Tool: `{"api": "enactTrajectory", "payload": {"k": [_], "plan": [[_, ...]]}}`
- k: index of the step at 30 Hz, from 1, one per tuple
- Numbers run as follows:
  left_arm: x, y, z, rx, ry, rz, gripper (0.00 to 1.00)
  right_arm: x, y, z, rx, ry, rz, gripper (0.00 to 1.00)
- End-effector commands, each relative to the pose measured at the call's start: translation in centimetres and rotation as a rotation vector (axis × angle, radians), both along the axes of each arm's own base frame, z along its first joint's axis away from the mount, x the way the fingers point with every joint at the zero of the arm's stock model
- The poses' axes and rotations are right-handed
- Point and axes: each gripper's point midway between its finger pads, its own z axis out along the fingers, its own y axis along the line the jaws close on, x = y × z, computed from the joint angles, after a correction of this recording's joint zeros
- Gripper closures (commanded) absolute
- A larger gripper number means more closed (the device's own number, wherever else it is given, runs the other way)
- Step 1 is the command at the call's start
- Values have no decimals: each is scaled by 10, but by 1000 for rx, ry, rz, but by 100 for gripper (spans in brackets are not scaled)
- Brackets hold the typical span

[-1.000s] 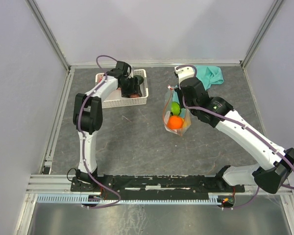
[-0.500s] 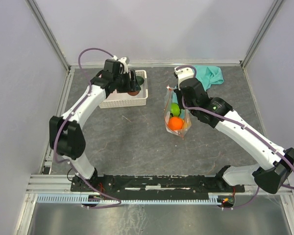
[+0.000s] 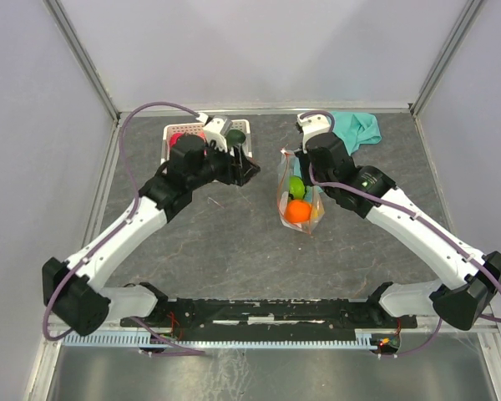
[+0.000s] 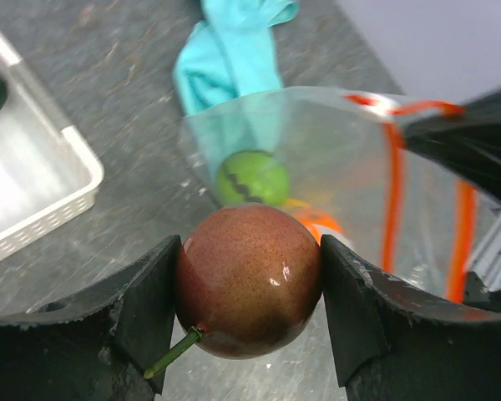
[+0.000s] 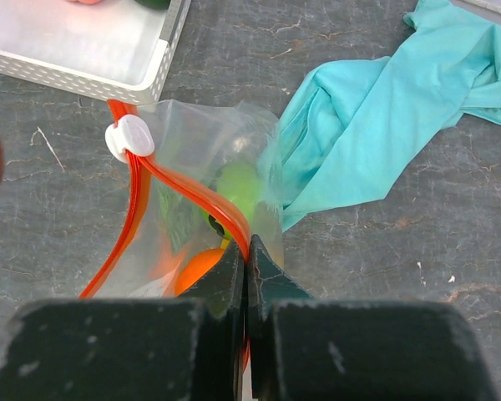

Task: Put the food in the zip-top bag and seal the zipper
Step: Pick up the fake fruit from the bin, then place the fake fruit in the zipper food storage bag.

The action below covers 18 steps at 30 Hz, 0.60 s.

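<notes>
My left gripper (image 3: 244, 170) is shut on a brownish-red round fruit (image 4: 250, 263) with a green stem, held in the air between the basket and the bag. The clear zip-top bag (image 3: 299, 199) stands with its mouth open toward that fruit. It holds a green fruit (image 4: 250, 177) and an orange fruit (image 3: 297, 210). My right gripper (image 5: 246, 259) is shut on the red-orange zipper (image 5: 192, 188) and holds the mouth up. The white slider (image 5: 129, 138) sits at the strip's far end.
The white perforated basket (image 3: 174, 128) stands at the back left, partly hidden by my left arm, with a red fruit (image 3: 182, 138) and a dark green one (image 3: 235, 136) in it. A teal cloth (image 3: 359, 129) lies behind the bag.
My left arm has swung out of the basket and rightward toward the bag, carrying the brownish fruit. The right arm and bag have stayed in place.
</notes>
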Motion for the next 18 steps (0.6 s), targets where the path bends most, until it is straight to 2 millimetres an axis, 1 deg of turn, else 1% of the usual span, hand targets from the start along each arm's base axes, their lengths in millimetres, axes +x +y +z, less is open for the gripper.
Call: {"api": "enactTrajectory", "payload": {"k": [1,5,8,11,18], "plan": [[-23,-14,72,-120,-305,-72,62,7,6,17,59,-46,-4,98],[-54,-31,93,-189,-420,-205,62,6,7,17,63,-44,-3,98],[-71,-43,101,-206,-463,-283,62,6,7,16,64,-41,-2,98],[-82,-59,103,-212,-480,-355,62,5,7,16,68,-40,-2,98],[-102,-93,96,-182,-506,-470,62,4,7,17,75,-38,-3,98]]}}
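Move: The zip-top bag, for which the held red-brown fruit is meant, hangs about 10 cm to the left hand's right, roughly level in reach, its middle some 13 cm lower. The right gripper is about 11 cm to the right at much the same height and reach; the bin lies about 17 cm ahead, 12 cm left and 23 cm down. From the right hand, the bag's middle is about 13 cm below, 1 cm ahead and 2 cm left. The red-brown fruit stays pinched in the left fingers while that arm carries it back about 9 cm, right almost as far, and upward, easing off and sinking slightly at the end. It closes the sideways gap to the bag as the fingers tip up and swing clockwise, each some 20 degrees. The right gripper stays put, still pinching the bag's zipper edge. ##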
